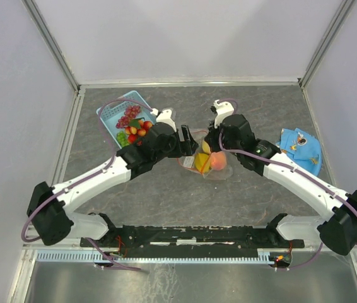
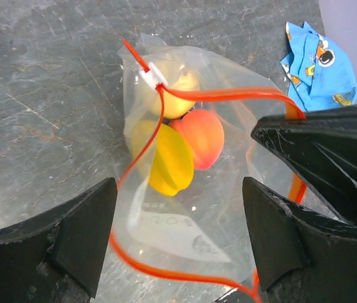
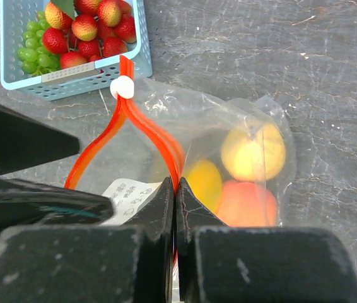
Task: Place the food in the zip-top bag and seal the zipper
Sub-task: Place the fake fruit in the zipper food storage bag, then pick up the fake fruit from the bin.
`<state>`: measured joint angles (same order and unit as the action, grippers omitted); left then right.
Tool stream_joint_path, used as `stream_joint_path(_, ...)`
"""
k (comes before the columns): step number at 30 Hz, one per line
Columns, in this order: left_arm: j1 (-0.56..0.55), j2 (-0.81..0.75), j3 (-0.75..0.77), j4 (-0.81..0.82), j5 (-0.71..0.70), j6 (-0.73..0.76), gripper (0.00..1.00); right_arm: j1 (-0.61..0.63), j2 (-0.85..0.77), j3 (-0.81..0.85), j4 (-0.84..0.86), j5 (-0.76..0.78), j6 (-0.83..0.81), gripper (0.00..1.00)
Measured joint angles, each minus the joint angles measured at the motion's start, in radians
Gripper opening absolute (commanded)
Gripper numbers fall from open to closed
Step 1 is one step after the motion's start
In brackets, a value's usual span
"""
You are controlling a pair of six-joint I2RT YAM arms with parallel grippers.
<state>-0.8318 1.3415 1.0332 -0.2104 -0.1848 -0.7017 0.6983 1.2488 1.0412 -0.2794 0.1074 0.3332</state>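
The clear zip-top bag [image 1: 207, 165] lies mid-table with its mouth held open. Inside it are a lemon [image 2: 177, 95], a yellow mango [image 2: 166, 161] and an orange peach [image 2: 200, 136]. The red-orange zipper [image 3: 147, 129] loops wide, its white slider [image 3: 122, 88] at one end. My right gripper [image 3: 176, 186] is shut on one side of the zipper strip. Over the bag's mouth my left gripper [image 2: 178, 189] stands open with nothing between its fingers. Red strawberries [image 3: 87, 28] and green grapes [image 3: 33, 50] lie in the light blue basket [image 3: 142, 57].
The basket [image 1: 110, 117] stands at the back left, just behind my left arm. A blue printed cloth [image 1: 301, 148] lies at the right, beyond my right arm. Metal rails edge the table on all sides.
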Motion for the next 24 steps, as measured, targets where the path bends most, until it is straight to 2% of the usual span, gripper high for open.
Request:
stream_joint_path(7,0.014,-0.094,0.102,-0.166,-0.079,0.075,0.88,0.0,-0.005,-0.005,-0.002,0.06,-0.026,0.02)
stream_joint_path(11,0.065,-0.115,0.14,-0.236,-0.115,0.108,0.88,0.0,-0.021,-0.023,0.0,0.091,-0.045,0.02)
stream_joint_path(15,0.159,-0.116,0.14,-0.307,-0.119,0.137,0.88,0.0,-0.04,-0.044,0.003,0.114,-0.062,0.02)
stream_joint_path(24,0.463,-0.031,0.165,-0.403,-0.055,0.198,0.84,0.0,-0.066,-0.097,0.037,0.142,-0.104,0.02)
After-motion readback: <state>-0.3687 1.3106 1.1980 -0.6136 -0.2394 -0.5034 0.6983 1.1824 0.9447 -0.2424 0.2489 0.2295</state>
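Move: Off to the left hand's left, in the blue basket, the strawberry bunch lies about 22 cm left, 13 cm forward and some 15 cm below. The green grapes sit about 7 cm farther left and 4 cm nearer than the strawberries; the red grapes are also about 7 cm left but 7 cm farther out. The loaded bag is 2 cm back, 6 cm right and 12 cm below the left hand. From the right hand the strawberries are some 30 cm left, 12 cm ahead, 16 cm below. Rising empty and wide open about 5 cm off the bag's mouth, the left hand sweeps some 20 cm left and a little forward to over the near part of the basket, sinking back to its starting height as it swings roughly 20 degrees counter-clockwise and rolls its left side up. The right hand keeps its pinch on the zipper rim, easing about 3 cm right and slightly down. ##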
